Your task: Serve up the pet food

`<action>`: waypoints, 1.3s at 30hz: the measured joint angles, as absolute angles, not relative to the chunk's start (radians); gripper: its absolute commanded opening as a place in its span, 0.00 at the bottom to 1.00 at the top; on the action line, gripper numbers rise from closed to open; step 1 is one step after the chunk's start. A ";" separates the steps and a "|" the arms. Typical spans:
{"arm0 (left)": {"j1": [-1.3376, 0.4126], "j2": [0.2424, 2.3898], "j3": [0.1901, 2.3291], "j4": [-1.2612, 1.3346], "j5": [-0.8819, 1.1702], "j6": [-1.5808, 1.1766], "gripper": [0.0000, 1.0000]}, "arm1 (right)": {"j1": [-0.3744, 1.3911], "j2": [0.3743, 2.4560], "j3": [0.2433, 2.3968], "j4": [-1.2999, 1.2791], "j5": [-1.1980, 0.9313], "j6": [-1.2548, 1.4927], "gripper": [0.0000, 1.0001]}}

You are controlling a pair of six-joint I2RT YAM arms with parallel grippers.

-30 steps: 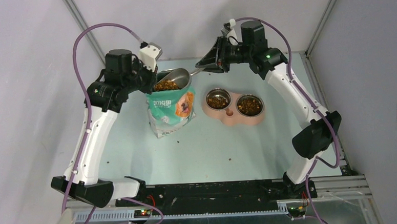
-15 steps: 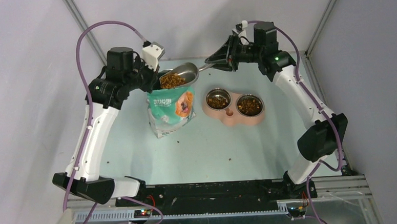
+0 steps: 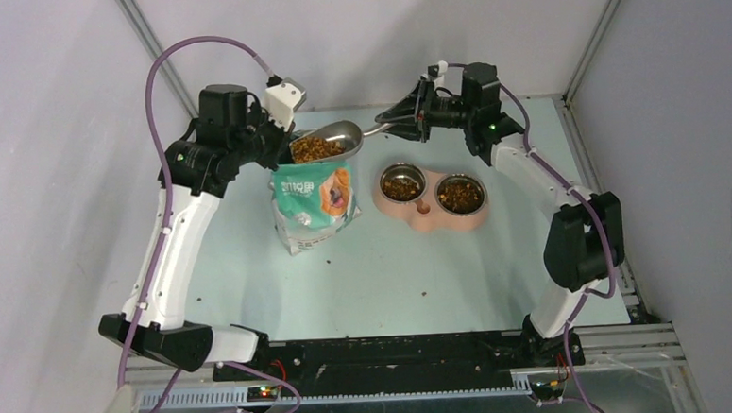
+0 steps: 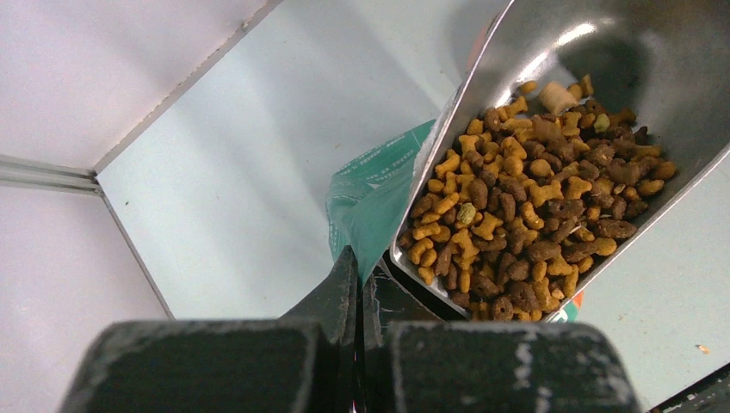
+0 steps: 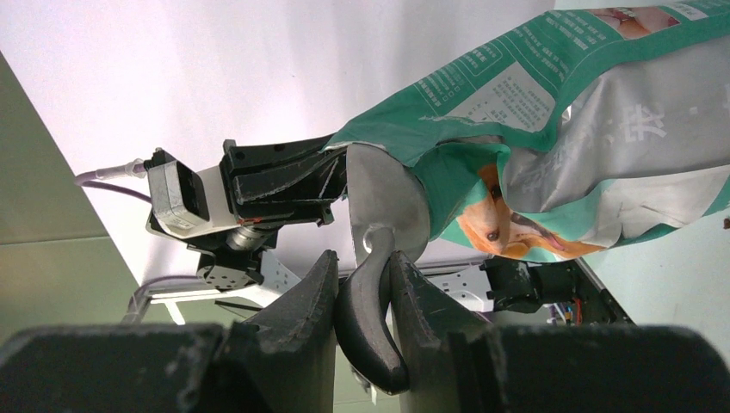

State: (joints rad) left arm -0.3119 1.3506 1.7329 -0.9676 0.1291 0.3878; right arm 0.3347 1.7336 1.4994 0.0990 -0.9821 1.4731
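Observation:
Pet food, brown and golden kibble, heaps in the grey metal scoop, which hangs just above the open mouth of the teal bag. My right gripper is shut on the scoop's dark handle. My left gripper is shut on the bag's top edge and holds it upright. To the right of the bag sits a pink double bowl, with kibble in both steel cups.
A few stray kibble pieces lie on the pale green table in front of the bowl. The back wall stands close behind both grippers, and metal frame posts rise at the back corners.
The right gripper has moved slightly down, with the loaded scoop still just over the bag's mouth, and the right wrist has swung. The left gripper has kept its hold on the bag.

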 measured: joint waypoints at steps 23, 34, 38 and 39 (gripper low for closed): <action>-0.302 1.363 1.736 -0.952 0.049 0.404 0.00 | 0.154 1.705 1.430 0.200 -0.979 1.546 0.00; -0.300 1.364 1.739 -0.952 0.029 0.404 0.00 | 0.025 1.667 1.264 0.299 -0.945 1.579 0.00; -0.300 1.363 1.739 -0.952 0.029 0.404 0.00 | -0.017 1.658 1.199 0.352 -0.947 1.591 0.00; -0.300 1.362 1.738 -0.952 0.029 0.403 0.00 | -0.030 1.658 1.183 0.364 -0.946 1.594 0.00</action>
State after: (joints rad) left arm -0.2996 1.3624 1.7382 -0.9524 0.0288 0.4034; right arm -0.0299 1.6585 1.1828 0.3645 -0.9463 1.5940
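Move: The right hand grips the loaded scoop, its blade still over the mouth of the bag. The bag's middle lies about 21 cm to this hand's left, 4 cm back and 17 cm below. The left bowl, where the food goes, is roughly 8 cm ahead, no way sideways, some 31 cm down; the right bowl stands 15 cm to its right and 4 cm nearer. From the left hand, shut on the bag's rim, the left bowl is 13 cm ahead and 26 cm right. Rightward, about 15 cm, the right hand draws the full scoop clear of the bag's mouth, slow at first, working some 6 cm forward and then sinking about 5 cm as the blade comes towards the left bowl. The wrist swings clockwise roughly 20 degrees, the grip kept. The left hand keeps pinching the rim, easing a couple of centimetres left and forward. ##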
